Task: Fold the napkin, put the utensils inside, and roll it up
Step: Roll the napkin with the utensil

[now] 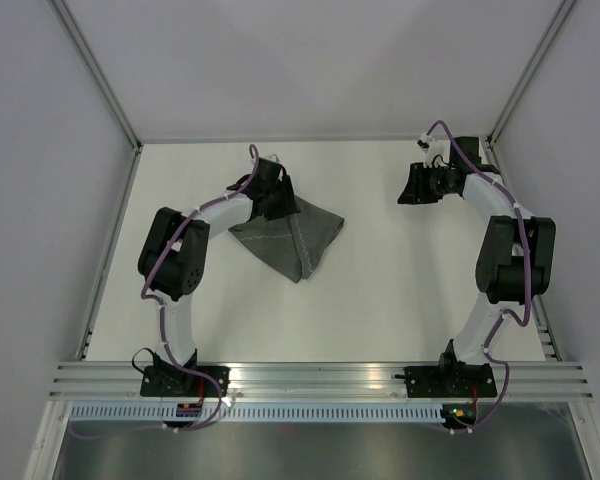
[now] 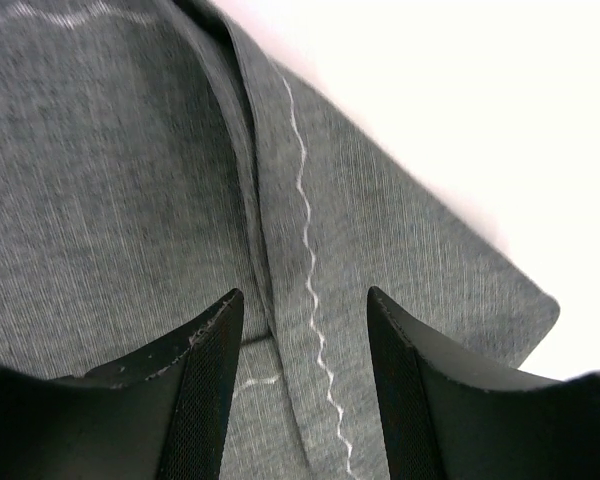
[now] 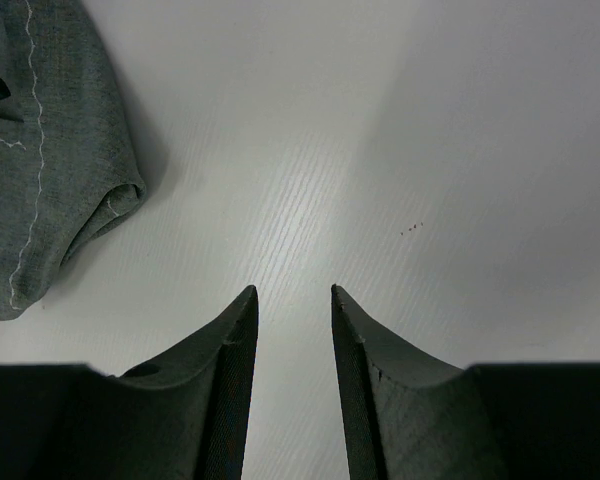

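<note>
The dark grey napkin (image 1: 290,240) lies bunched and partly folded on the white table, left of centre. My left gripper (image 1: 280,203) hovers over its far left part, open. In the left wrist view the open left gripper (image 2: 305,300) straddles a raised fold (image 2: 270,300) with a wavy light stitch line (image 2: 305,230); nothing is clamped. My right gripper (image 1: 417,186) is at the far right, apart from the cloth. The right wrist view shows the right gripper (image 3: 294,292) open over bare table, with the napkin (image 3: 50,150) at the upper left. No utensils are in view.
The white table (image 1: 380,300) is bounded by metal frame posts (image 1: 105,250) at left and right and a back wall. An aluminium rail (image 1: 320,378) runs along the near edge, where both arm bases are bolted.
</note>
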`<state>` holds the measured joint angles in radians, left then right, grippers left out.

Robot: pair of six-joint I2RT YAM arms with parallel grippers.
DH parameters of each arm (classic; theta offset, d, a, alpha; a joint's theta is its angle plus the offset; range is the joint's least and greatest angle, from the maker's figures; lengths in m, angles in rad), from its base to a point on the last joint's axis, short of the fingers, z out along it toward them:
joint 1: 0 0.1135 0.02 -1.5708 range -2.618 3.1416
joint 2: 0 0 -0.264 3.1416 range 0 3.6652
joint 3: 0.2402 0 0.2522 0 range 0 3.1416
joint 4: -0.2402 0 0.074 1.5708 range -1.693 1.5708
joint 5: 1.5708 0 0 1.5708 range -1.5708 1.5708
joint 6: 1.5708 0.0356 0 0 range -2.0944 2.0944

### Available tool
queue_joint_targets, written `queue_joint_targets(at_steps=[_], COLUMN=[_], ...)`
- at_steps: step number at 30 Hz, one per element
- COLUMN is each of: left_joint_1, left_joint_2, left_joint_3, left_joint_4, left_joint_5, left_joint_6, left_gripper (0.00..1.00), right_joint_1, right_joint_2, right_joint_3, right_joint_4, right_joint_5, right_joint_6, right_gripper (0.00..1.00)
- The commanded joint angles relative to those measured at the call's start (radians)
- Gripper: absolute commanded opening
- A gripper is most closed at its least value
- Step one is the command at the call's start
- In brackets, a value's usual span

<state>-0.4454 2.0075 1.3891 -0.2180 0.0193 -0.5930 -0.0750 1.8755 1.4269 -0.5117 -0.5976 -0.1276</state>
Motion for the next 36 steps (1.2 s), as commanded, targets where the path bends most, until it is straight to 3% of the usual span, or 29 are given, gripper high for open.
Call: queue_joint_targets(at_steps=[1,14,28,36], left_joint_1=[0.02,0.051,0.073,0.082], left_joint_2=[0.03,0.12,0.158,0.181], left_joint_3=[0.056,0.145,0.218,0.255], left_joint_4=[0.06,0.06,0.019,0.003], left_joint_5=[0.057,0.076,0.071,0.087], left_joint_6=[-0.064,-0.103,-0.073,-0.062], left_gripper=[0.58,0.51,0.2,0.14], right_joint_1=[-0.003,-0.005,-0.008,-0.011], right_joint_2=[-0.042,-0.042,-0.039,-0.036], right_joint_3=[0.006,0.012,0.017,0.02], right_joint_4=[0.009,0.002,0.002,-0.001], right_joint_5=[-0.016,-0.007,-0.001,-0.002], right_joint_6=[0.002,-0.004,-0.004,-0.004], right_gripper=[0.41,0.41,0.41,0.4])
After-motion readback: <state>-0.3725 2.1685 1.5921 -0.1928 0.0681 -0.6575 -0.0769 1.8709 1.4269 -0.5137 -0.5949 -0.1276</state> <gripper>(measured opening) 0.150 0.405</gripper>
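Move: The left hand is just above the napkin, its parted fingers over the loose rolled edge. The far end of that edge, the part to grip, lies about 6 cm straight ahead and 1 cm lower. The napkin's right corner is some 11 cm to the hand's right and 2 cm back, and its near corner roughly 17 cm back and 1 cm right. From the right hand, the far end of the edge lies around 30 cm left, 4 cm ahead and 6 cm below. The left fingers close from a bit over half open to nearly shut, pinching the far end of the napkin's rolled edge between their tips. To get there the hand goes about 6 cm forward along the edge, dipping about 1 cm and rising again, with the wrist turning only some 5 degrees. ##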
